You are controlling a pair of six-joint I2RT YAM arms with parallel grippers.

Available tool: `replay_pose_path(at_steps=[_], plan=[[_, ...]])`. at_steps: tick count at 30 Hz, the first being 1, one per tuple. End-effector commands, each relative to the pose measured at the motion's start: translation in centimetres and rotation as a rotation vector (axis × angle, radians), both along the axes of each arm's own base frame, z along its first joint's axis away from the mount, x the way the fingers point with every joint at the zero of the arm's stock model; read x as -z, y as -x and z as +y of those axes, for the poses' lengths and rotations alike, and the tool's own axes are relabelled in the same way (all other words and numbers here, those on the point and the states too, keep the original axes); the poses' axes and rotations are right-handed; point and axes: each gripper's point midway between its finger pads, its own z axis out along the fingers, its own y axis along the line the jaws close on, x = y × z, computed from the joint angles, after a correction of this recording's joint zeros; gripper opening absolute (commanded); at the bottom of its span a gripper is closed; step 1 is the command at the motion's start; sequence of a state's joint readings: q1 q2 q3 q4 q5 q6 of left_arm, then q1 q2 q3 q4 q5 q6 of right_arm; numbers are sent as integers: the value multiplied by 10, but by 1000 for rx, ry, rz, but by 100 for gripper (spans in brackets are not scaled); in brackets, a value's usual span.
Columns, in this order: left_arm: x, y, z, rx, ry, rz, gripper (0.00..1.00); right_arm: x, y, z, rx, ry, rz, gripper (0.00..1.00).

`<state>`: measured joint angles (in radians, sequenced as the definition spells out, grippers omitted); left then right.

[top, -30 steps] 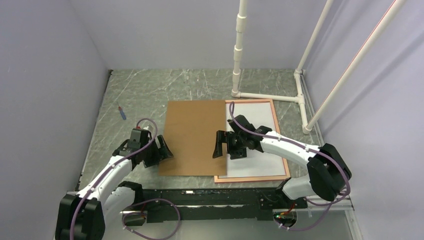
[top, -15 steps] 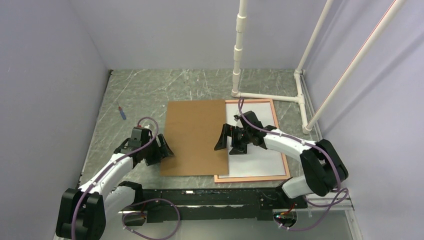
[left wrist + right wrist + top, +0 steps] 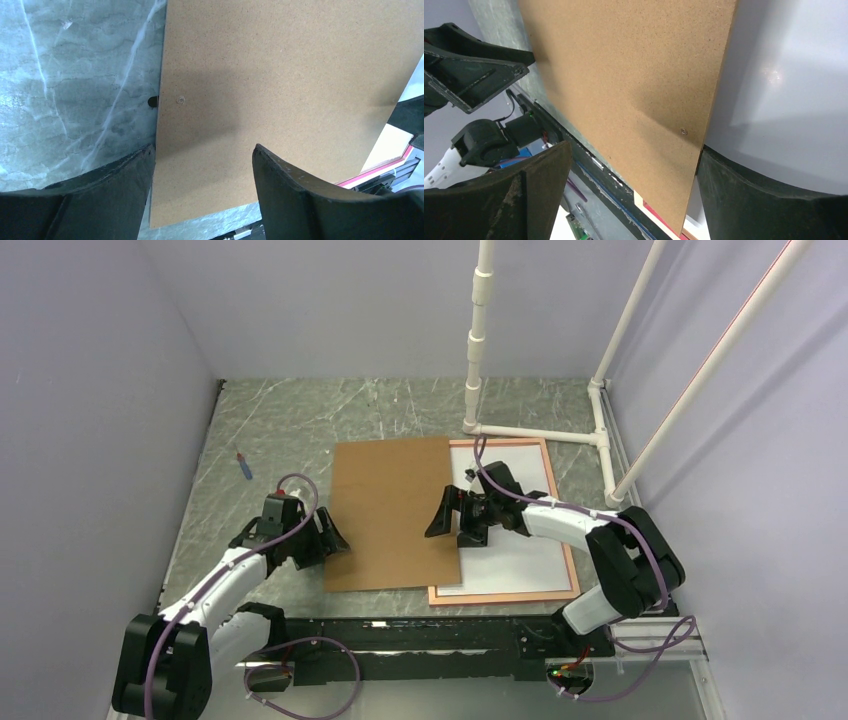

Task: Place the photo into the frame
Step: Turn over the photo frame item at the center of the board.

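Note:
The frame (image 3: 571,560), thin with reddish-pink edges, lies flat right of centre. Inside it lies the photo (image 3: 520,550), showing only a white face; its picture side is hidden. A plain brown backing board (image 3: 390,515) lies flat, its right part covering the frame's left side. My left gripper (image 3: 325,537) is open at the board's left edge, one finger (image 3: 125,190) beside the edge and the other (image 3: 300,200) over the board (image 3: 280,85). My right gripper (image 3: 452,523) is open astride the board's right edge (image 3: 624,75), one finger (image 3: 764,205) over the photo (image 3: 784,85). Neither holds anything.
A small blue-handled screwdriver (image 3: 243,466) lies at the left on the marbled table (image 3: 300,420). White pipe uprights (image 3: 478,340) and floor pipes (image 3: 540,432) stand behind and right of the frame. Grey walls enclose the table on three sides.
The backing board has slid right, farther over the frame, its near right corner most. The left gripper followed slightly and narrowed a little. The right gripper edged away from me.

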<state>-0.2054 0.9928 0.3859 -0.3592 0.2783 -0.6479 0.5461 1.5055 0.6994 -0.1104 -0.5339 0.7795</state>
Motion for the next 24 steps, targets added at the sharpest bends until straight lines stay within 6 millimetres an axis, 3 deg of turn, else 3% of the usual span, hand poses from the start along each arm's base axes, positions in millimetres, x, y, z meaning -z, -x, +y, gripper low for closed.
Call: replay_pose_path(at_steps=[1, 9, 11, 14, 17, 24], plan=[[21, 19, 0, 20, -3, 77, 75, -40, -7, 20, -26, -165, -91, 91], [24, 20, -3, 23, 13, 76, 75, -88, -3, 30, -54, -308, -166, 79], [23, 20, -3, 22, 18, 76, 75, -96, -2, 31, -60, -328, -172, 69], [22, 19, -6, 24, 28, 68, 74, -110, 0, 33, -71, -339, -196, 41], [22, 20, -8, 31, 37, 69, 74, -124, 1, 35, -86, -324, -228, 21], [17, 18, -1, 15, -11, 64, 75, -149, -5, 23, -67, -195, -289, 2]])
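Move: The brown board lies flat, its middle about 11 cm left of the right hand, some 5 cm ahead and 3 cm below; the open fingers straddle its right edge. The wooden frame's middle is about 11 cm to the right hand's right and 3 cm ahead, with the white-backed photo lying in it, both some 4 cm below. From the left hand, open at the board's near-left corner, the board's middle is about 12 cm right, 7 cm ahead and 2 cm below. With one finger already at the board's right edge, just in from the near corner, the right hand rises about 10 cm and drifts some 2 cm left, hooking that edge up and away from the frame while the fingers go from wide open to nearly shut and pinch the board between them. Its fingertips tip up about 15 degrees on the way, while the left hand stays low and open at the board's left edge, with one finger over the board and the other outside it, easing only about 1 cm to the right. ##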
